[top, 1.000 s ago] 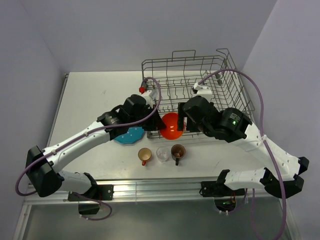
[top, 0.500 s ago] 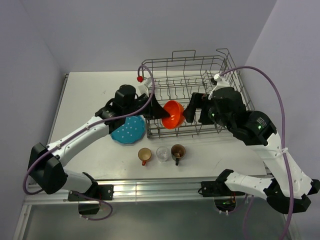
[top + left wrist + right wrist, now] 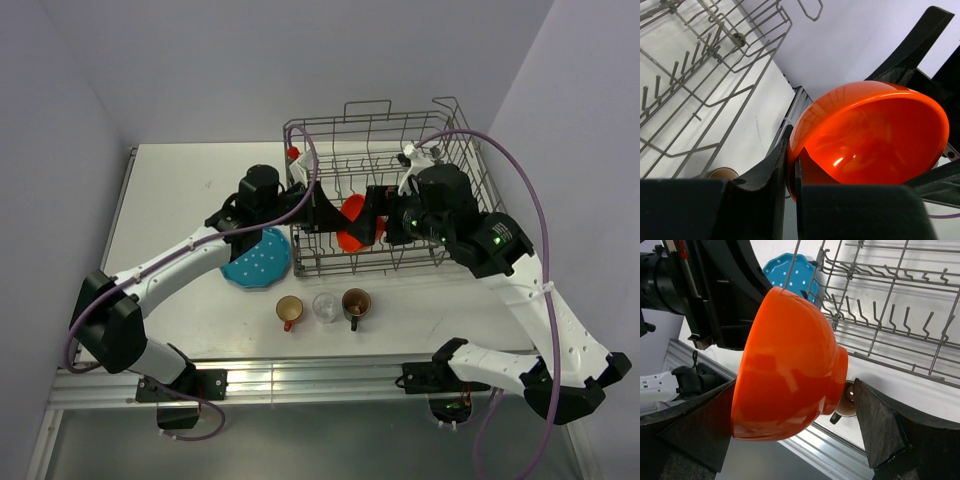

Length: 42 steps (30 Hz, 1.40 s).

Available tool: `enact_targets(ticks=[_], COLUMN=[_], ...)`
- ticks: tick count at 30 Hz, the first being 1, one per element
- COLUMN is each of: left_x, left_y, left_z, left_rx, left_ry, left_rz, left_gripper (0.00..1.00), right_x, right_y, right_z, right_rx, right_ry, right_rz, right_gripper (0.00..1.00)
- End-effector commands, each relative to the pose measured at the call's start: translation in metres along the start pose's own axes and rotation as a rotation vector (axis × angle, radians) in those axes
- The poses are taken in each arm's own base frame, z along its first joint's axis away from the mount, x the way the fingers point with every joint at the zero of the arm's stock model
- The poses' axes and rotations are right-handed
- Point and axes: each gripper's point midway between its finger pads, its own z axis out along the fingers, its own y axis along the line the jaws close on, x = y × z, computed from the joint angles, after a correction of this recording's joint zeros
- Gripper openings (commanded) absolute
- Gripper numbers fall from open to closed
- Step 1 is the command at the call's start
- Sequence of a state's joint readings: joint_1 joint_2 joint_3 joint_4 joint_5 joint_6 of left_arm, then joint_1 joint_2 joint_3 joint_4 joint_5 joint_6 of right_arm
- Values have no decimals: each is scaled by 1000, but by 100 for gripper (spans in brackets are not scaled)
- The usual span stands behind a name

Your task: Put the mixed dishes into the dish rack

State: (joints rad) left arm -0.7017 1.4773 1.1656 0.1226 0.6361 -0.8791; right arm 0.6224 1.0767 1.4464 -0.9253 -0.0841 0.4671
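Observation:
My left gripper [image 3: 330, 214] is shut on the rim of the orange-red bowl [image 3: 355, 222], one finger inside and one outside [image 3: 792, 150]. The bowl [image 3: 875, 135] hangs tilted on its side over the front left part of the dish rack [image 3: 465, 170]. My right gripper [image 3: 382, 222] stands open around the bowl [image 3: 790, 370], its fingers [image 3: 879, 425] flanking the bowl's rim and foot with a gap. The teal dotted plate [image 3: 258, 260] lies left of the rack. The orange cup [image 3: 289, 310], clear glass [image 3: 324, 306] and brown mug [image 3: 356, 302] stand in a row in front.
The rack's upright tines [image 3: 890, 315] and wire front wall [image 3: 715, 55] lie just below and beside the bowl. A metal rail [image 3: 320, 378] runs along the table's near edge. Walls close in at the back and both sides.
The left gripper has carried the bowl from the rack's front up and back over the rack. The right gripper has opened wide and come in around the bowl.

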Motion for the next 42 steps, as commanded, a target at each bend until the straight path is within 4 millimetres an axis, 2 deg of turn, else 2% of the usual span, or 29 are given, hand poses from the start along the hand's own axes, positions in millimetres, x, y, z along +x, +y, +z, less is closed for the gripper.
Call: enact_targets(ticks=[1,3,8,14,16,17,18,20,21,22,23,27,31,36,38,42], left_x=[-20,-21,-21,-25,-24,-27,-28,-31,-33,-32,-36,-40,-44,-48,-50,-52], left_y=[-39,-39,-36,-34,-26,-30,-29,-27,-27,-20,-23,-19,-14,-10,-11,-9], left_z=[-1,0,5,14,21,22,25,33,36,42,45,56,62,65,66,67], left_rx=[128,132,139,155,151,167,171,185,194,188,200,215,221,259,270,276], left_ry=[-36,-35,-27,-23,-11,-14,-11,3,2,14,9,24,26,25,28,32], left_rz=[69,68,62,57,41,50,46,34,33,13,17,6,1,-7,-1,5], left_gripper=[0,0,0,0,0,0,0,0,0,0,0,7,36,50,54,60], right_x=[-10,-12,-15,-20,-22,-23,-25,-27,-29,-30,-30,-35,-42,-45,-46,-47], right_y=[6,8,10,2,-2,-2,-5,-7,-8,-10,-12,-21,-33,-50,-64,-78], right_z=[-2,-5,-6,-7,-6,-6,-6,-6,-7,-6,-6,-5,-4,4,6,10], right_rx=[-57,-78,-94,-59,-48,-46,-39,-27,-23,-13,-2,45,99,169,232,282], right_ry=[-45,-59,-72,-97,-105,-107,-114,-118,-122,-124,-123,-132,-150,-154,-164,-171], right_rz=[-34,-32,-28,-15,-9,-7,-3,-4,-2,-1,-3,-7,1,14,19,35], right_gripper=[98,97,85,69,56,52,40,28,13,6,0,0,0,0,0,0])
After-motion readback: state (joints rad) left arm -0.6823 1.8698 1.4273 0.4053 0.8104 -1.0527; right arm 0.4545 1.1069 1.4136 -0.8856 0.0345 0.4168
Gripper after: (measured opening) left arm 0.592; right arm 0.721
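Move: The orange bowl hangs by its rim in my shut left fingers, its middle about 5 cm to the right of that hand and 1 cm ahead. My open right fingers already straddle it, its middle some 3 cm to their left and 1 cm ahead. From my right hand, the dish rack's middle is about 22 cm ahead, 6 cm right and 25 cm down; the brown mug lies roughly 9 cm back, 4 cm left and as far below. I close my right fingers across the bowl from rim to foot while both hands stay nearly still. Then, with both gripping, I carry it farther out over the rack, about 5 cm forward and 5 to 6 cm right, my right hand turning some 15 degrees clockwise and sinking slightly. Late on, I open my left fingers and let go of the rim, that hand still easing forward. ##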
